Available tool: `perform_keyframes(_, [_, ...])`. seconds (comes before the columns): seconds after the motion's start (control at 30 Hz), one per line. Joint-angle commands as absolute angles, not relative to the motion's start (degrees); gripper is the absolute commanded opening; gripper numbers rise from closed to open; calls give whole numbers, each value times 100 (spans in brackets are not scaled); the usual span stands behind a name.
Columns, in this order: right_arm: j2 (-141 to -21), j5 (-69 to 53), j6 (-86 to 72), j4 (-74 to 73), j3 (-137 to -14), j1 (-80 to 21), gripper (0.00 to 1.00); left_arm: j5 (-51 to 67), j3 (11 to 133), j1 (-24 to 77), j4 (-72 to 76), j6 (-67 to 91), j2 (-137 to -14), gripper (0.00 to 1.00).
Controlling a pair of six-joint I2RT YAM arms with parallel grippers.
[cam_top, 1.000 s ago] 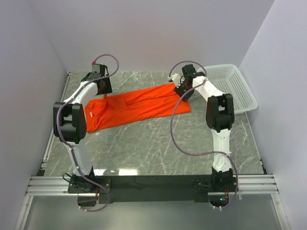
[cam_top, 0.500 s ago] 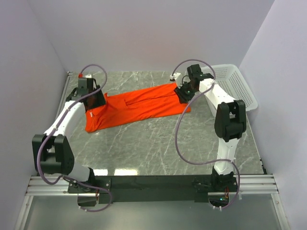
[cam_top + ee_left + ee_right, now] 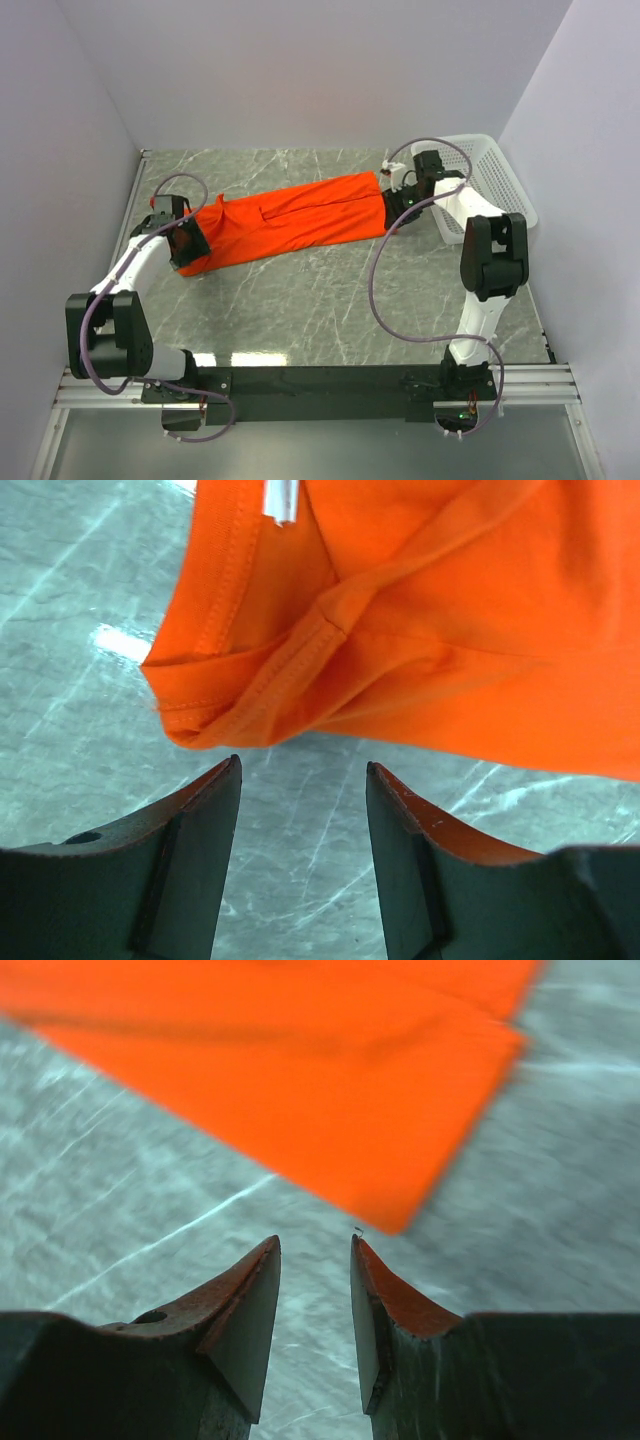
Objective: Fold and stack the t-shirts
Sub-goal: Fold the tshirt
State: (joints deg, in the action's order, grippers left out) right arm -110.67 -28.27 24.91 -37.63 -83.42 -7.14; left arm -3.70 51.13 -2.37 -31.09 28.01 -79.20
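A bright orange-red t-shirt [image 3: 290, 215] lies on the marble table, folded into a long strip running from near left to far right. My left gripper [image 3: 190, 243] sits low at the strip's left end. In the left wrist view it [image 3: 303, 770] is open and empty, with the shirt's hemmed end [image 3: 250, 680] just past the fingertips. My right gripper [image 3: 393, 207] is at the strip's right end. It [image 3: 315, 1245] is open and empty too, and the shirt's corner [image 3: 400, 1205] lies just beyond its tips.
A white mesh basket [image 3: 495, 175] stands at the far right, close behind the right arm. Grey walls close in the table [image 3: 330, 290] at the back and on both sides. The near half of the table shows bare marble.
Both arms swung outward: the left gripper from the shirt's far left edge to its near left end, the right gripper slightly nearer along the right end. The lifted left edge is still rumpled.
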Motion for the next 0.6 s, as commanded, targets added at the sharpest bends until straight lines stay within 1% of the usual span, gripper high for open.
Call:
perform_keyframes(0.0, [-11004, -2603, 1644, -3155, -8280, -606, 42, -334, 5115, -343, -2874, 2839, -7708, 58])
perform_keyframes(0.33, [-11496, -1882, 1310, -2979, -8472, -606, 42, -44, 5106, -387, -2769, 2619, -7945, 58])
perform_keyframes(0.57, [-11628, -1723, 1266, -2927, -8508, -598, 42, 53, 5133, -387, -2751, 2549, -8217, 57])
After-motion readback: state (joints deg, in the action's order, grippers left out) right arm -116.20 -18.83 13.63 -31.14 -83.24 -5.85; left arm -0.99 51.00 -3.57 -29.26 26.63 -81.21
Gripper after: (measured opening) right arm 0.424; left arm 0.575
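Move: I am going for the t-shirt's near right corner, which lies some 2 cm ahead of my open right hand, 3 cm to its right and 6 cm below. The shirt's far right corner is about 19 cm ahead and 2 cm to the left of that hand. The white basket's middle is some 16 cm ahead and 21 cm to its right. From my left hand, the near right corner lies roughly 12 cm ahead and 45 cm to the right. I swing my right hand forward and to the right, about 2 cm each way, to get over the shirt's near right corner, then sink it some 4 cm towards the table while still easing right. On the way I turn the wrist about 15 degrees clockwise to line the open fingers up with the corner; I don't close them yet. ##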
